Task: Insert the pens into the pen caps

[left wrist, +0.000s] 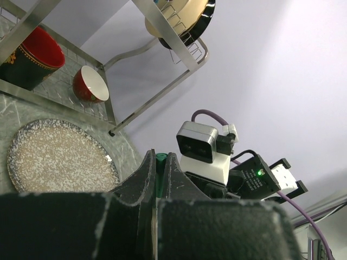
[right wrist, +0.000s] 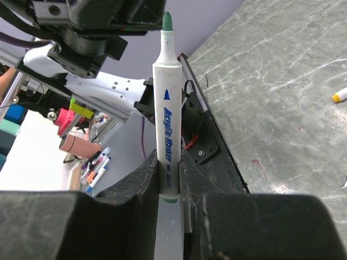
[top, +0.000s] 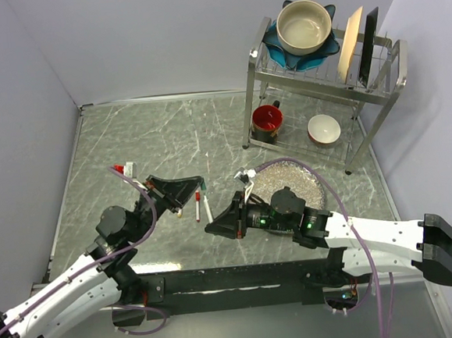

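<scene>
My left gripper (top: 201, 183) (left wrist: 161, 162) is shut on the dark green pen cap (left wrist: 161, 158), whose end shows between the jaws. Facing it, my right gripper (top: 210, 227) (right wrist: 169, 162) is shut on a white pen (right wrist: 168, 108) (top: 207, 209) by its rear end. The pen's green tip (right wrist: 167, 21) points at the left gripper and is close to it; I cannot tell whether they touch. A second pen (top: 197, 206), with a red tip, lies on the table just left of the held one. The end of a yellow-tipped pen (right wrist: 340, 95) shows by my left gripper.
A speckled plate (top: 290, 183) lies right of my right gripper. A metal dish rack (top: 320, 75) stands at the back right with a bowl, plates, a red mug (top: 268, 122) and a small bowl (top: 324, 128). A small camera sits on my left wrist.
</scene>
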You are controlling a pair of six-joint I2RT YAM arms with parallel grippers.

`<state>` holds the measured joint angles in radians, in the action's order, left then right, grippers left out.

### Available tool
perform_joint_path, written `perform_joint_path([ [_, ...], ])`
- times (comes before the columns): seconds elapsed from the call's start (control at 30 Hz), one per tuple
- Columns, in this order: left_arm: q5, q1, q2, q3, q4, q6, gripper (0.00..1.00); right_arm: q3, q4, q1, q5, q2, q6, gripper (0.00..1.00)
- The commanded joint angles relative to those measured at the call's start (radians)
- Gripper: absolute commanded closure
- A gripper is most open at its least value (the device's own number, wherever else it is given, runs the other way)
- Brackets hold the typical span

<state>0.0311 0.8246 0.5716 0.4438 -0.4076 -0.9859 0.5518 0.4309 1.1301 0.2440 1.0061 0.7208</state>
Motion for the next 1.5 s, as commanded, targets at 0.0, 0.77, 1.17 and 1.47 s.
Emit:
perform_joint_path([
  [0.0,-0.02,0.004,-0.024,-0.019,-0.072,-0.003,0.99,0.051,0.06,0.007,-0.011,-0.011,0.002,1.0],
  [0.77,-0.197,0.005,-0.072,-0.178,-0.329,-0.059,0.98,0.056,0.212,0.005,0.003,-0.043,0.008,1.0],
  [1.17,-0.187,0.005,-0.138,-0.109,-0.212,0.012,0.39,0.017,0.206,0.01,0.175,-0.09,-0.04,1.0],
  [1.47,-0.411,0.005,-0.05,-0.007,-0.272,0.085,0.28,0.007,0.243,0.013,0.264,-0.09,-0.02,1.0],
])
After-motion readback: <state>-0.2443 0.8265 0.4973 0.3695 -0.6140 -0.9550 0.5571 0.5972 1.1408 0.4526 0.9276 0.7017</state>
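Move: The left hand already pinches the green cap; the nib of the upturned pen is only 2-3 cm from it, with the pen's middle about 5 cm back, 2 cm right and 5 cm below that hand. For the right hand, which grips the pen's tail, the cap is some 8 cm ahead, 2 cm left and 9 cm up. On the table about 28 cm below the left hand, the red pen is roughly 10 cm ahead and 4 cm left, the yellow pen about 12 cm ahead and 9 cm left. Backwards, the left hand draws the held cap about 3.5 cm towards its own base and onto the nib while the right hand raises the pen into it. The left fingers then open wide and let go, that hand backing and rising a little more. The right keeps its grip, going some 6 cm up and 4-5 cm back overall, its fingers tilting upward. ##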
